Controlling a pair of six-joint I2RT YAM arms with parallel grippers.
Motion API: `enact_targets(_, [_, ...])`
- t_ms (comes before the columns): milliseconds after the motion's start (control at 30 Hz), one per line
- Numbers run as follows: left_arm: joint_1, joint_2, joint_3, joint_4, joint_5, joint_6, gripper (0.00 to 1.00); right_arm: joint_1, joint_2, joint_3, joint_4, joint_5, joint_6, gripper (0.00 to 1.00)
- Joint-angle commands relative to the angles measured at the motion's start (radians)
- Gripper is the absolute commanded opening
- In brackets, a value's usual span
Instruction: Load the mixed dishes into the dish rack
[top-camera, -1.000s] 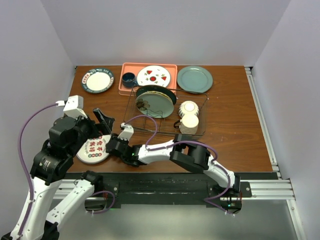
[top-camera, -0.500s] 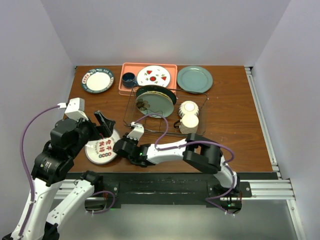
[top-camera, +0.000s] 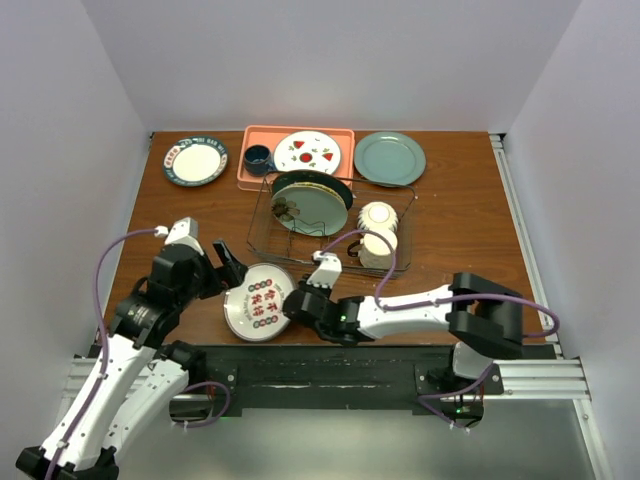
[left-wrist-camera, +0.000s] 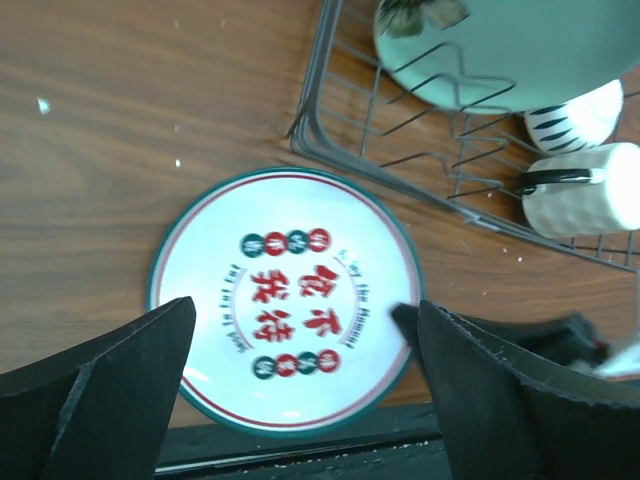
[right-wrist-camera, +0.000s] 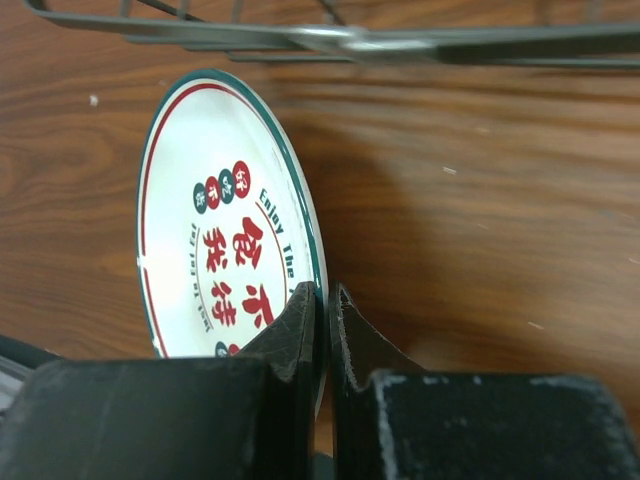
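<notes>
A white plate with a dark green rim and red characters (top-camera: 258, 301) sits at the table's near edge, in front of the dish rack (top-camera: 330, 262). My right gripper (top-camera: 298, 303) is shut on the plate's right rim, one finger above and one below (right-wrist-camera: 325, 300). My left gripper (left-wrist-camera: 305, 303) hangs open over the same plate (left-wrist-camera: 290, 300), a finger on each side and apart from it. The wire rack (left-wrist-camera: 340, 150) holds an upright pale green plate (top-camera: 312, 203) and a small cream bowl and a cream mug. A second white dark-rimmed plate (top-camera: 195, 160) lies at the far left.
A salmon tray (top-camera: 247, 172) at the back holds a dark cup (top-camera: 258, 158) and a white plate with red fruit marks (top-camera: 307, 152). A grey-green plate (top-camera: 389, 158) lies to its right. The black rail (left-wrist-camera: 300, 455) runs just below the held plate.
My right gripper has shut on the plate's rim and drawn it rightward along the near edge. My left arm has come down and stays open above the plate.
</notes>
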Motion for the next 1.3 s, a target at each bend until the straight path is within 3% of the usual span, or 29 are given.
enact_targets(0, [0.0,0.004,-0.1,0.119,0.029,-0.089,0.93,0.016,-0.09,-0.121,-0.071,0.04,-0.001,0.0])
enact_targets(300, [-0.001,0.127,-0.286,0.289,0.166,-0.184,0.7,0.02,-0.186,-0.247,-0.091,0.023,0.086,0.0])
enact_targets(500, [-0.001,0.104,-0.421,0.377,0.138,-0.236,0.66,0.022,-0.234,-0.28,-0.142,0.02,0.131,0.0])
enact_targets(700, [-0.003,0.228,-0.486,0.463,0.17,-0.221,0.46,0.02,-0.274,-0.345,-0.078,0.024,0.114,0.01])
enact_targets(867, [-0.006,0.218,-0.55,0.532,0.181,-0.253,0.24,0.022,-0.269,-0.386,-0.038,0.009,0.13,0.04])
enact_targets(1000, [-0.006,0.205,-0.558,0.517,0.179,-0.252,0.0,0.022,-0.257,-0.435,0.031,-0.011,0.154,0.14])
enact_targets(1267, [-0.006,0.231,-0.594,0.595,0.274,-0.242,0.0,0.02,-0.226,-0.503,0.163,-0.042,0.182,0.38])
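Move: The white plate with red lettering is pinched by its right rim in the right fingers, its middle about 9 cm to that hand's left, 2 cm back and 3 cm lower. From the open left hand its middle lies roughly 4 cm to the right, about level fore and aft, and 13 cm below. The dish rack's middle is some 18 cm ahead and 8 cm to the right of the right hand; the black-handled mug stands about 10 cm ahead and 19 cm right of that hand. The left fingers shut on the plate's left rim and pinch it, after that hand drops about 15 cm beside the plate, drifting 5 cm right and tipping its fingers further down. Meanwhile the right hand, keeping the right rim, draws the plate about 10 cm to the right and slightly back, sinking 5 cm, mostly late, then opens its fingers about a third around the rim. ##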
